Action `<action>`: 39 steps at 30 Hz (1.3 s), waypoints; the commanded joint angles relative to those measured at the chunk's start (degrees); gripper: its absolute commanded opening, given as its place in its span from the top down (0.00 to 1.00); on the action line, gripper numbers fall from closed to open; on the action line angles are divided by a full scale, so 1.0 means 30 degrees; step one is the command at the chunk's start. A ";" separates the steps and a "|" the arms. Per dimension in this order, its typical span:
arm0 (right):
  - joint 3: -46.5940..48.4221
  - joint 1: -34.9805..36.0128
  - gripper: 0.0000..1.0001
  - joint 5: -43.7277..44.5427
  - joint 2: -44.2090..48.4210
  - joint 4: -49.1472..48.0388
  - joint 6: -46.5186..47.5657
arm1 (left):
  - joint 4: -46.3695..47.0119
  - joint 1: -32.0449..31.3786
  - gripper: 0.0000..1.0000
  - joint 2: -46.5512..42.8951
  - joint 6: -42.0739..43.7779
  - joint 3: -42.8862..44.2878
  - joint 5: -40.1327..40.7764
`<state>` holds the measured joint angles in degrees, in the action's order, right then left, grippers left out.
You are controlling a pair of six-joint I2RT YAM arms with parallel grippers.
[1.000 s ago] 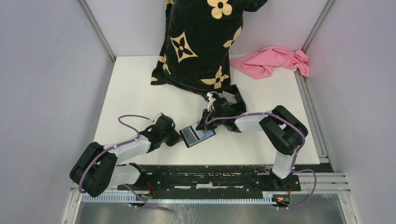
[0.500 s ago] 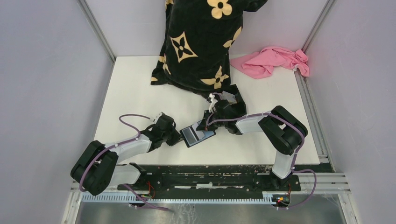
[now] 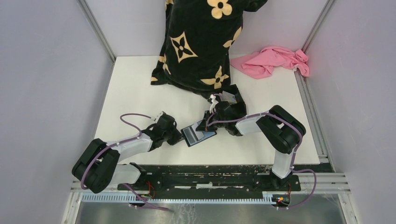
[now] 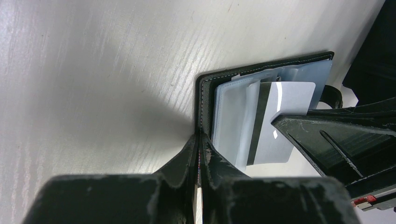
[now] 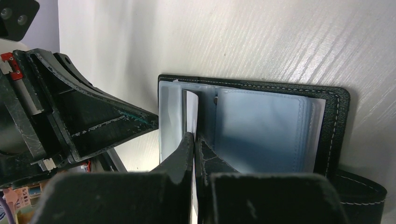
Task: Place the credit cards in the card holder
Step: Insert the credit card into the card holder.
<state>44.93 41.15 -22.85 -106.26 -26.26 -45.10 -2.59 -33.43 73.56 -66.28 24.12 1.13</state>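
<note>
The black card holder (image 3: 196,135) lies open on the white table, its clear pockets (image 5: 261,130) facing up. My left gripper (image 4: 200,140) is shut on the stitched left edge of the card holder's cover (image 4: 261,70). A whitish-grey credit card (image 4: 285,121) with a black stripe sits partly inside a pocket. My right gripper (image 5: 194,137) is shut on that card's outer edge, which appears edge-on (image 5: 190,112). From above, the left gripper (image 3: 181,138) and the right gripper (image 3: 205,127) meet at the holder from opposite sides.
A black pillow with tan flower marks (image 3: 201,42) stands at the back. A pink cloth (image 3: 273,60) lies at the back right. An open black box with things inside (image 3: 233,98) sits just behind my right wrist. Metal rails (image 3: 317,121) edge the table.
Both arms have shifted very slightly. The holder has slid very slightly to the right, and both grips are unchanged.
</note>
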 commanded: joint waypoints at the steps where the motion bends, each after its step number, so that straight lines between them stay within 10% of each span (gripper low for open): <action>1: -0.0779 0.0517 0.99 0.0674 -0.1016 0.1371 0.0352 | -0.0379 -0.0347 0.90 0.0871 0.1028 -0.0135 0.0244; 11: -0.0627 0.0845 0.98 0.0964 -0.1062 0.2429 0.0439 | -0.0125 -0.0655 0.90 0.1260 0.0894 -0.0126 0.0240; 21: 0.0602 0.0891 0.65 0.1930 -0.0048 0.5487 0.2029 | 0.0134 -0.0809 0.91 0.1283 0.0759 -0.0291 0.0342; 39: 0.2203 0.0904 0.51 0.3749 0.1092 0.9288 0.3705 | 0.0628 -0.0898 0.91 0.1378 0.0701 -0.0540 0.0313</action>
<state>51.22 43.90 -15.75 -103.13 -7.81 -37.17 2.44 -35.57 76.05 -66.30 24.05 1.08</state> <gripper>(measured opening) 0.475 0.091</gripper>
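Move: The left fingertips already pinch the left edge of the open card holder; its left pocket lies about 4 cm to their right and 1 cm farther out, and the credit card about 6 cm right and 2 cm ahead. From the right fingertips, shut on that card, the pocket is roughly 2 cm left, 1 cm back and 1 cm down. The black box stands some 15 cm to the right hand's right and 13 cm farther out. Sliding rightward by about 1.5 cm, the left hand keeps its pinch on the holder's edge and takes the pocket towards the card. The right hand eases down and back by about half a centimetre, opens its fingers to about half wide, letting go of the card, then shifts some 1 cm right while rolling about 10 degrees, its left side dipping. ##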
